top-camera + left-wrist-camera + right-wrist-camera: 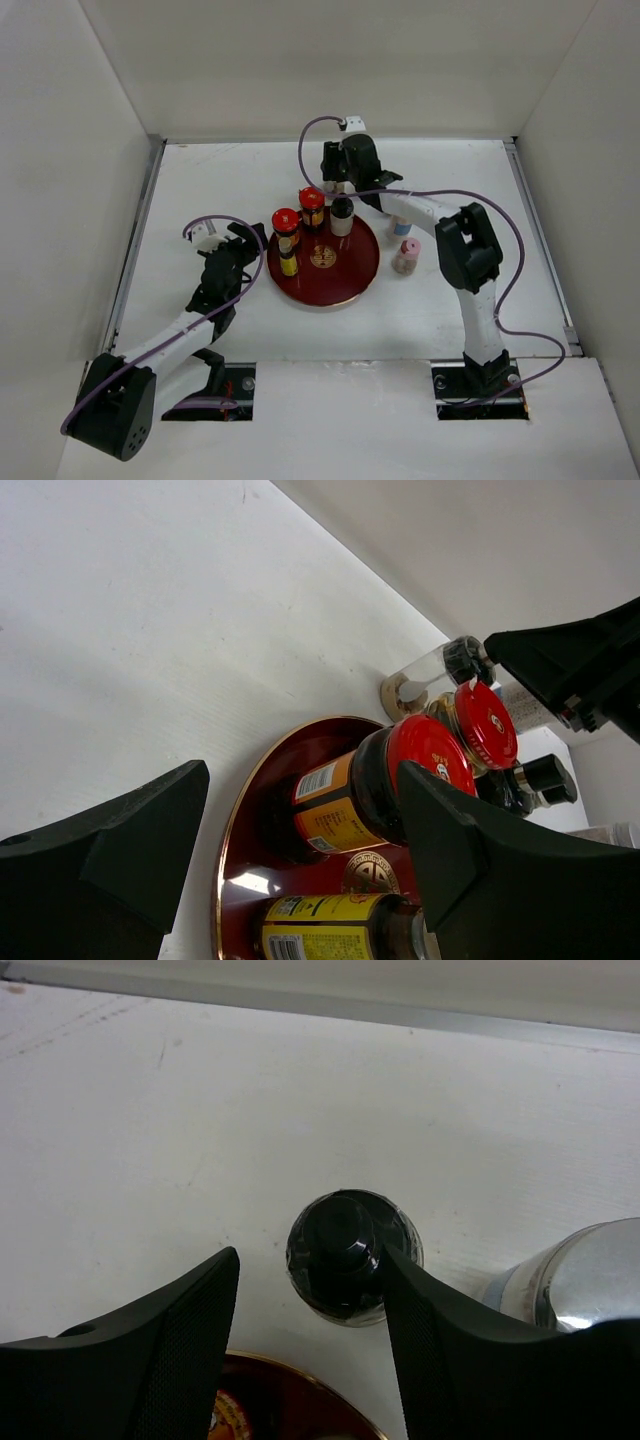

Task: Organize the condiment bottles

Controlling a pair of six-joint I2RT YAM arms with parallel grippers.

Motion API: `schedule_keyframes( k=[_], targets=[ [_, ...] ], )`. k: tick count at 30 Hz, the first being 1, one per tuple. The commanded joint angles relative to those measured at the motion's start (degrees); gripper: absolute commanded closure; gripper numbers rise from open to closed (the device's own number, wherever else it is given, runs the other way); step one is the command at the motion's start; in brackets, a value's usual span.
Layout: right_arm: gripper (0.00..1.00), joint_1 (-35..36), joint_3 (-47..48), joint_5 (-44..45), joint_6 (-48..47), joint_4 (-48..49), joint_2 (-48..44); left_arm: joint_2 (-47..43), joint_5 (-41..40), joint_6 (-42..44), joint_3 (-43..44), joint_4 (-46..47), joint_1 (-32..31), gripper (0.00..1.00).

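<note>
A dark red plate [355, 285] holds two red-capped jars [286, 222] [312, 203], a yellow-labelled bottle [289, 263] and a black-capped white bottle [342, 215]. My left gripper [248, 246] hovers open just left of the plate, with nothing between its fingers. Its wrist view looks past them at the nearer red-capped jar [390, 780] and the yellow-labelled bottle [330, 920]. My right gripper [338, 182] is open beyond the plate's far edge. Below it stands a clear black-capped bottle [345, 1255], close against the right finger [450, 1330], with a gap to the left finger.
A blue-banded white bottle [402, 228] and a pink bottle [407, 256] stand on the table right of the plate. A silver cap [585, 1280] shows beside my right finger. The plate rim [300, 1375] lies just under the right gripper. White walls enclose the table.
</note>
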Motion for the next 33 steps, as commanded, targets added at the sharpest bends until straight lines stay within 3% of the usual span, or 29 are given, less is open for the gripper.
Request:
schedule_keyframes(
  k=[1, 10, 16, 33],
  targets=[
    [0.39, -0.3, 3.9, -0.7, -0.2, 0.5, 0.7, -0.3, 0.1, -0.3, -0.5, 3.7, 0.3, 0.25],
    [0.51, -0.2, 7.3, 0.5, -1.1, 2.1, 3.8, 0.6, 0.8, -0.9, -0.6, 4.5, 0.6, 0.25],
    [0.66, -0.2, 8.8, 0.5, -1.1, 2.2, 4.3, -0.7, 0.2, -0.5, -1.0, 4.3, 1.0, 0.26],
    [0.69, -0.1, -0.7, 1.5, 2.5, 16.5, -14.8, 0.5, 0.3, -0.5, -0.9, 4.7, 1.1, 0.26]
  ],
)
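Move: The black-capped condiment bottle still on the table stands with its cap almost between the right hand's open fingers: its middle is about 2 cm ahead, 1 cm left and 5 cm below. The silver-lidded shaker stands level with that bottle, some 8 cm to its right. Nearer in on the tray are the other black-capped bottle, about 7 cm back and 1 cm right of the hand, and a red-lidded jar, 6 cm back and 6 cm left. From the left hand the bottle on the table is roughly 22 cm ahead and 20 cm right. The bottle's black cap is pinched between the right hand's fingers, which close steadily as the hand eases about 2 cm forward and slightly left around the cap. With the grip set, the hand lifts fast, some 8–9 cm up, drawing back about 2 cm, while the wrist tips the fingers upward about 10 degrees and rolls a little. ##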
